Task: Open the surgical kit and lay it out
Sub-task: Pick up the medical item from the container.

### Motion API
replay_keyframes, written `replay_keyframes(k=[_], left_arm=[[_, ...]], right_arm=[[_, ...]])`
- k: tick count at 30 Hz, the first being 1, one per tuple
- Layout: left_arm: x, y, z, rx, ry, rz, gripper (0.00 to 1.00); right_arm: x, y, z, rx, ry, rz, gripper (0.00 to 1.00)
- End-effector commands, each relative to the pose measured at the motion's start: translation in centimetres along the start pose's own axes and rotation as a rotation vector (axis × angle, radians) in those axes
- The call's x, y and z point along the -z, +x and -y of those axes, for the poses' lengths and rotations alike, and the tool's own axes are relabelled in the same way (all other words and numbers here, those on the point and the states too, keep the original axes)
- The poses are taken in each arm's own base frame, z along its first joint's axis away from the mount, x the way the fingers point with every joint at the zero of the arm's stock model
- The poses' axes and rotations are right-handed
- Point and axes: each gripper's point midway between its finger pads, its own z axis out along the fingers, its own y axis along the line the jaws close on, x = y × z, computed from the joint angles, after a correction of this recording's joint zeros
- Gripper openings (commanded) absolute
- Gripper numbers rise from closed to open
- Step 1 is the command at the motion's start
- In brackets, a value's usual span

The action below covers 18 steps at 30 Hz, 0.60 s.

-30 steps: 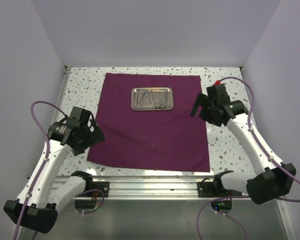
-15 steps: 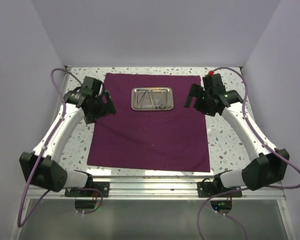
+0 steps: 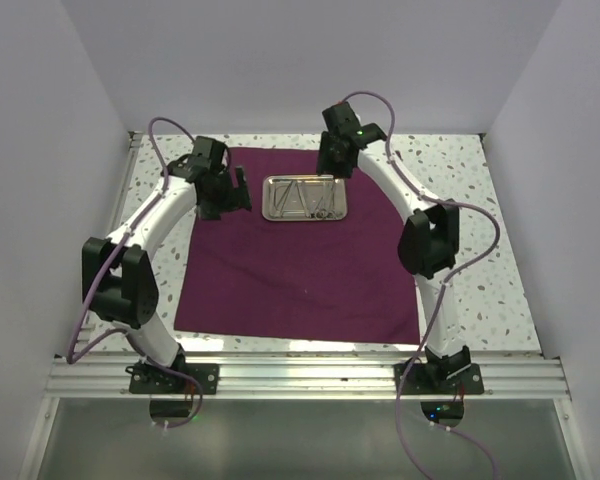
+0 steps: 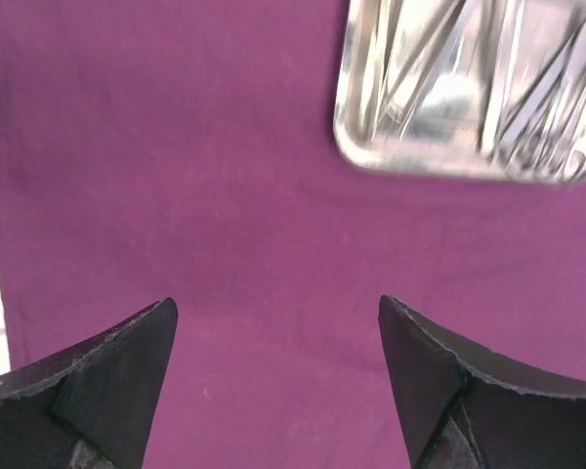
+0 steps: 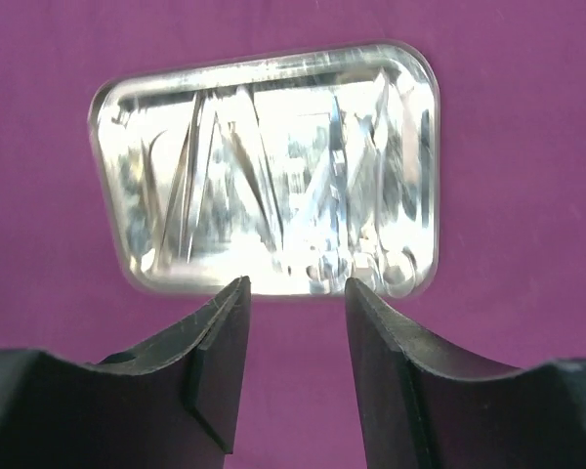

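The surgical kit lies opened out: a maroon cloth is spread flat on the table. A shiny steel tray with several thin silver instruments sits on the cloth's far half. My left gripper hovers just left of the tray, open and empty. In the left wrist view it is over bare cloth, with the tray at the upper right. My right gripper hangs over the tray's far edge. In the right wrist view it is open, narrower than the left and empty, just short of the tray.
The speckled white table shows around the cloth. White walls close in the left, right and far sides. An aluminium rail runs along the near edge. Purple cables loop from both arms.
Both arms have swung from the cloth's sides to the tray at the far end. The right jaws have narrowed; the left stay wide.
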Motion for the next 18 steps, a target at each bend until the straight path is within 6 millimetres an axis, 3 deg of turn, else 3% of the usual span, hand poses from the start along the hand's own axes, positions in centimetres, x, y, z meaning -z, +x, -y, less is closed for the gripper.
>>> replay_keyframes(k=[1, 2, 3, 7, 11, 18], left_arm=[[1.4, 1.2, 0.8, -0.041, 0.091, 0.024, 0.87], [2.0, 1.5, 0.5, -0.041, 0.092, 0.032, 0.87], [1.7, 2.7, -0.1, -0.042, 0.080, 0.009, 0.87], [2.6, 5.0, -1.4, -0.043, 0.066, -0.007, 0.87], [3.3, 6.6, -2.3, -0.023, 0.060, -0.014, 0.87], [3.6, 7.0, -2.8, -0.017, 0.041, -0.008, 0.86]], right_arm=[[-2.1, -1.2, 0.2, 0.013, 0.064, 0.016, 0.47], [-2.0, -2.6, -0.4, 0.006, 0.053, 0.054, 0.47], [-4.1, -1.7, 0.1, 0.010, 0.084, 0.028, 0.47], [-6.0, -2.1, 0.1, 0.015, 0.099, 0.062, 0.48], [-7.6, -1.3, 1.2, 0.047, 0.144, 0.063, 0.49], [-10.1, 0.2, 0.0, 0.089, 0.140, 0.050, 0.49]])
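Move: Below the right hand, about 13 cm down and 4 cm ahead, level with it sideways, lie the scissors bunched in the right part of the tray. The tray's middle is some 5 cm to the hand's left and 5 cm ahead. Two slim instruments lie at 4 to 5 cm ahead: tweezers about 5 cm left, a knife some 9 cm left. From the left hand the scissors are roughly 21 cm right, 11 cm ahead and 12 cm below. Sinking about 8 cm and edging some 5 cm forward, the right hand comes down over the scissors end of the tray, its left side rolling down by roughly 10 degrees, fingers staying half open and touching nothing yet. Meanwhile the left hand, empty and still wide open, draws back about 9 cm, away from the tray and over the cloth. ##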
